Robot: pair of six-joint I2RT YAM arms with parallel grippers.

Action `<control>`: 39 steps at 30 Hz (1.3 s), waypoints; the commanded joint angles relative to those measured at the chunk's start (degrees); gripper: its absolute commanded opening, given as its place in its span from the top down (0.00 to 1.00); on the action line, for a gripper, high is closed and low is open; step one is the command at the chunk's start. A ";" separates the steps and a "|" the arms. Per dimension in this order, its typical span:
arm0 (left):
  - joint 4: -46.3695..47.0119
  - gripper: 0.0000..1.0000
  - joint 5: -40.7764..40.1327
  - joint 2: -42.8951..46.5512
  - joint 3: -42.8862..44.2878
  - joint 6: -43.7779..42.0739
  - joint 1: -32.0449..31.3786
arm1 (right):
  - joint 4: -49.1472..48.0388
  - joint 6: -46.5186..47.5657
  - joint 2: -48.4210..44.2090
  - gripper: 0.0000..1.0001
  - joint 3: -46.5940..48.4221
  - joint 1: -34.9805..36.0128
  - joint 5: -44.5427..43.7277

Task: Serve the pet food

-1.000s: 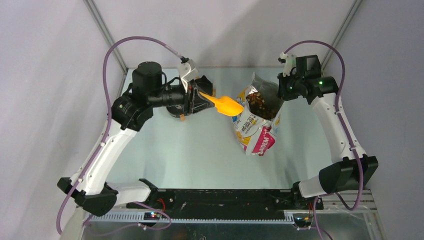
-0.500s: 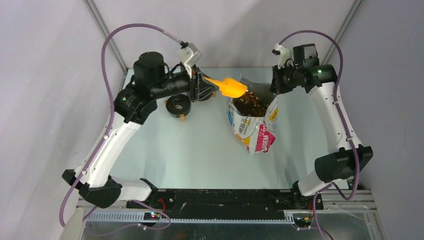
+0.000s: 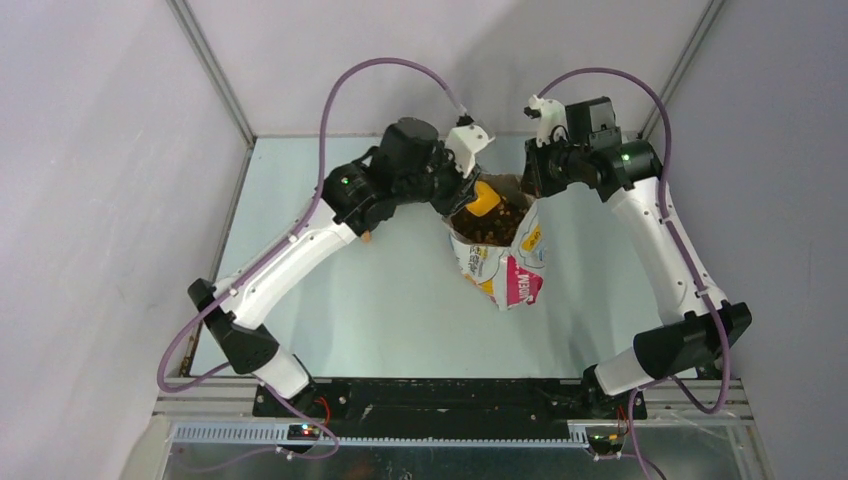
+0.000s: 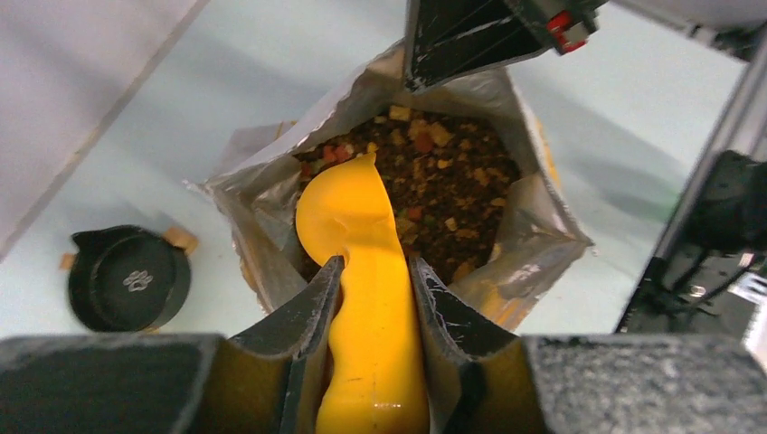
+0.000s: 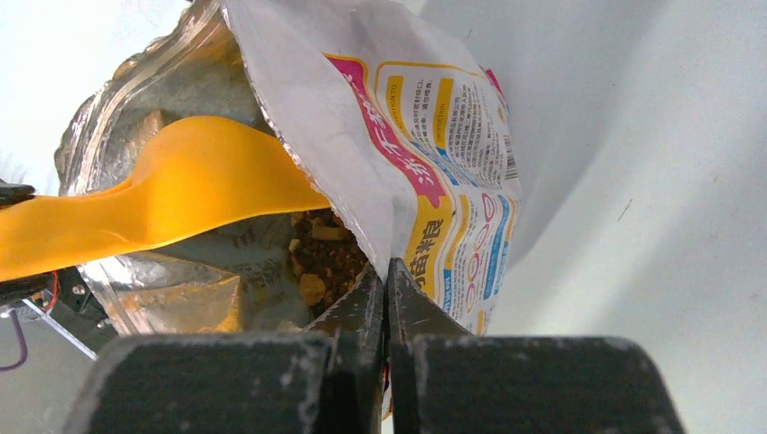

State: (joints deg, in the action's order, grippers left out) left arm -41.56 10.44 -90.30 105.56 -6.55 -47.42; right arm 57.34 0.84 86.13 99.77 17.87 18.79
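Observation:
The pet food is a heap of brown and reddish kibble inside an open printed bag standing mid-table. My left gripper is shut on the handle of an orange scoop, whose bowl reaches into the bag's mouth above the pet food. From the right wrist view the scoop enters from the left. My right gripper is shut on the bag's rim, pinching the wall between its fingers. In the top view, the left gripper and right gripper flank the bag's opening.
A black round bowl with a paw print stands on the table left of the bag, with small brown bits beside it. In the top view the left arm hides most of it. Grey walls close in at the back and sides.
My left arm has swung right and carried the scoop from beside the bag into its mouth. The right gripper has stayed shut on the rim and shifted left, pulling the bag more upright.

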 commanded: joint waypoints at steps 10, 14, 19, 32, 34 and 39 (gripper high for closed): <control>9.57 1.00 -23.00 -4.63 -5.27 -2.07 -5.06 | -7.75 -7.19 -6.98 1.00 -1.93 -0.87 5.13; 10.26 1.00 -21.45 -6.68 -5.53 -1.13 -5.10 | -8.04 -7.58 -7.43 1.00 -3.57 -1.36 5.72; 10.15 1.00 -20.71 -9.16 -6.69 0.85 -5.14 | -8.69 -8.22 -8.02 1.00 -5.15 -2.06 6.68; 8.75 1.00 -14.50 -11.23 -10.36 7.08 -5.23 | -9.20 -9.33 -7.52 1.00 -6.52 -4.18 7.74; 8.29 1.00 -12.78 -11.23 -10.90 9.65 -5.23 | -9.22 -9.16 -7.72 1.00 -7.16 -4.46 7.82; 8.73 1.00 -4.72 -9.77 -13.21 18.96 -4.62 | -9.04 -8.41 -8.66 1.00 -9.05 -5.28 7.65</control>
State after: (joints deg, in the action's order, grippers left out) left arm -30.04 -6.09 -99.72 96.20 1.32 -52.03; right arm 51.20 -6.50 81.47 90.96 12.95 22.33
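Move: The pet food in the open bag lies about 8 cm to the right of the scoop-holding left hand, some 6 cm ahead and roughly 19 cm below. The bag's right rim is about 14 cm right, 6 cm ahead and 5 cm lower; the nearer black bowl sits some 25 cm ahead, 12 cm left and 32 cm down. From the right hand, already pinching that rim, the food is about 7 cm left, level front to back, 14 cm below. The pet food is approached from above: the left hand, keeping its grip on the yellow scoop, sinks about 11 cm into the bag mouth, edging some 4 cm forward and then to the right, quick at first and slowing low down, while turning roughly 15 degrees counter-clockwise. The right hand keeps pinching the bag's rim, easing it about 2 cm to the right. ##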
